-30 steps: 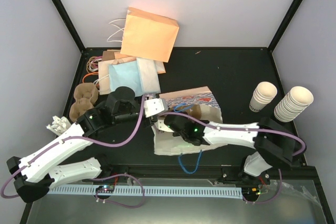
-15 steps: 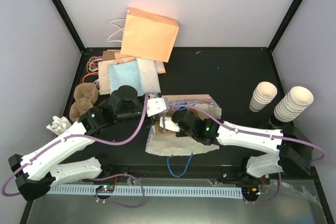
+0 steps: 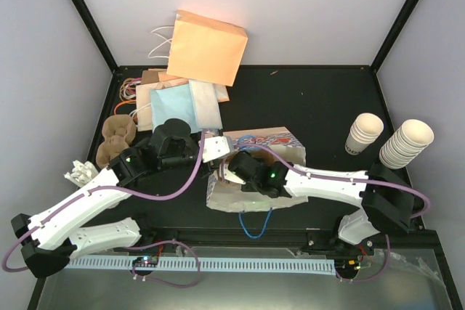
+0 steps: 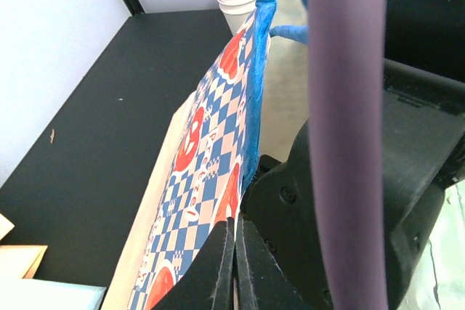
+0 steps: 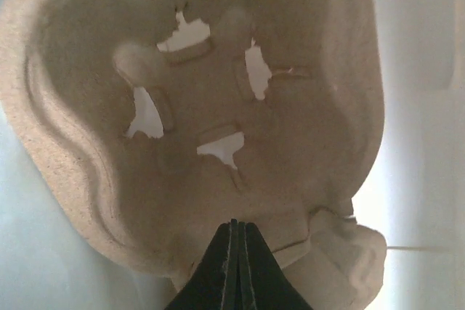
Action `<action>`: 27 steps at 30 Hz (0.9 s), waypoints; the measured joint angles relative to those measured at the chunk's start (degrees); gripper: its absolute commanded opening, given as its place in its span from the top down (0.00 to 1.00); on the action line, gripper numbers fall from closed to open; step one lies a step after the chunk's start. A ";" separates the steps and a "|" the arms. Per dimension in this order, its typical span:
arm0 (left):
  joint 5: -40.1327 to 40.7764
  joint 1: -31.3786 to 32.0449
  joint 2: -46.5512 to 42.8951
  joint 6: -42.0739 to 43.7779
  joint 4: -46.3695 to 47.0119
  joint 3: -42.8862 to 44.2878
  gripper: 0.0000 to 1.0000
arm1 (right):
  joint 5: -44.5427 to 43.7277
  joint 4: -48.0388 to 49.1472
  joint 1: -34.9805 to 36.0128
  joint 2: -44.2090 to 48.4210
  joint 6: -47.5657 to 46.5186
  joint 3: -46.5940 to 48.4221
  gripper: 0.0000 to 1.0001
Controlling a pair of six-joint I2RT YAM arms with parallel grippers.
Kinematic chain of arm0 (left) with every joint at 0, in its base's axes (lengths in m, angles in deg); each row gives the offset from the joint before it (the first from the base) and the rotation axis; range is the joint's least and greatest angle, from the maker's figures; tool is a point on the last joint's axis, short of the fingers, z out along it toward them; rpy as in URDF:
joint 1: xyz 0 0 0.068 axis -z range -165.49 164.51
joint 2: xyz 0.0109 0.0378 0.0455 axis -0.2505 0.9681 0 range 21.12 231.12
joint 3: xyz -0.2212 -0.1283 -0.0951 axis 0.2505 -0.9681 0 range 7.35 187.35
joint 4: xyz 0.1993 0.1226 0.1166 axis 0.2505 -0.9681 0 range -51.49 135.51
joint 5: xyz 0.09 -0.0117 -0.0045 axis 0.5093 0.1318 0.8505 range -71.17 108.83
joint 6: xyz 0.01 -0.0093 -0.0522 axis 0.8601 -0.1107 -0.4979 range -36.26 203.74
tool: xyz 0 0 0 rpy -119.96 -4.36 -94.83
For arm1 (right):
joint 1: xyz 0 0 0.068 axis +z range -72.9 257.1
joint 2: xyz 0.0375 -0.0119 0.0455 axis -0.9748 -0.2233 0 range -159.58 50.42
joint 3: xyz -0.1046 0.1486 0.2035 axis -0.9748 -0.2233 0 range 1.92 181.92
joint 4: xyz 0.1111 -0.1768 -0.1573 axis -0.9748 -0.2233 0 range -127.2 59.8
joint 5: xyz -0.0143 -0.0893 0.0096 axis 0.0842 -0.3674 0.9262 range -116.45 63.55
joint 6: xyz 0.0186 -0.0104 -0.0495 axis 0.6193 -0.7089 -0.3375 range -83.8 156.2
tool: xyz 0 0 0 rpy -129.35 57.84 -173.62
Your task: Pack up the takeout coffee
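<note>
The takeout coffee is out of view as a single cup. A blue-checked paper bag [image 3: 272, 139] stands mid-table with its mouth open upward. My left gripper [image 3: 216, 149] is shut on the bag's upper edge [image 4: 196, 172] and holds the mouth up; in the left wrist view this gripper [image 4: 234, 224] has the paper pinched between its jaws. My right gripper [image 3: 234, 173] reaches into the bag. It is shut on the rim of a brown pulp cup carrier [image 5: 203, 121], with the pale bag walls around it.
Two stacks of cream paper cups [image 3: 363, 133] [image 3: 405, 143] stand at the right edge. Flat paper bags [image 3: 182, 103] and an orange bag [image 3: 207, 47] lie at the back left. More pulp carriers [image 3: 116, 139] sit at the left. The bag's blue handle [image 3: 254, 226] trails forward.
My right gripper has moved left, deeper into the bag with the carrier. The bag has shifted and changed shape. The left gripper keeps its hold on the bag's edge.
</note>
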 measured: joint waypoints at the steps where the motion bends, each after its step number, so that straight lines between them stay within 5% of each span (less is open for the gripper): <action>1: 0.00 0.00 0.00 0.00 -0.20 0.00 0.99 | -0.37 -0.20 -0.04 -0.59 0.07 0.00 0.99; 10: 0.02 -0.04 -0.07 -0.42 -2.27 0.00 0.98 | -2.75 0.50 -0.24 -7.48 0.46 2.14 0.99; 17: 0.33 0.09 -0.13 -0.90 -0.92 0.35 0.98 | -2.71 0.68 -0.24 -3.30 1.11 0.79 0.99; 23: 0.48 0.48 0.00 -0.92 -0.59 0.35 0.98 | 0.02 -0.02 -0.24 5.33 5.95 0.13 0.80; 27: 0.83 0.55 0.44 -1.22 -0.55 0.59 0.99 | 2.32 -1.09 -0.28 10.56 11.04 -0.17 0.54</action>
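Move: The cup carrier sits deep in the paper bag, right at the shut right fingertips: its middle is roughly 1 cm ahead, 1 cm to the right and 1 cm lower. The bag's checkered far wall stands about 9 cm ahead and 5 cm to the right, some 5 cm higher. The folded blue bag lies about 19 cm ahead, 16 cm left and 8 cm below. From the left hand at the rim, the carrier is level fore-and-aft, some 5 cm right and 18 cm below. The cup carrier is pressed near its middle by the shut right fingertips, which sink about 3 cm farther into the bag and edge slightly forward, then reverse and rise some 8 to 9 cm clear, drifting back a little. On the way up the fingers open to about a third and the wrist rolls some 20 degrees, its left side rising. The left hand stays put, still pinching the bag's rim. ##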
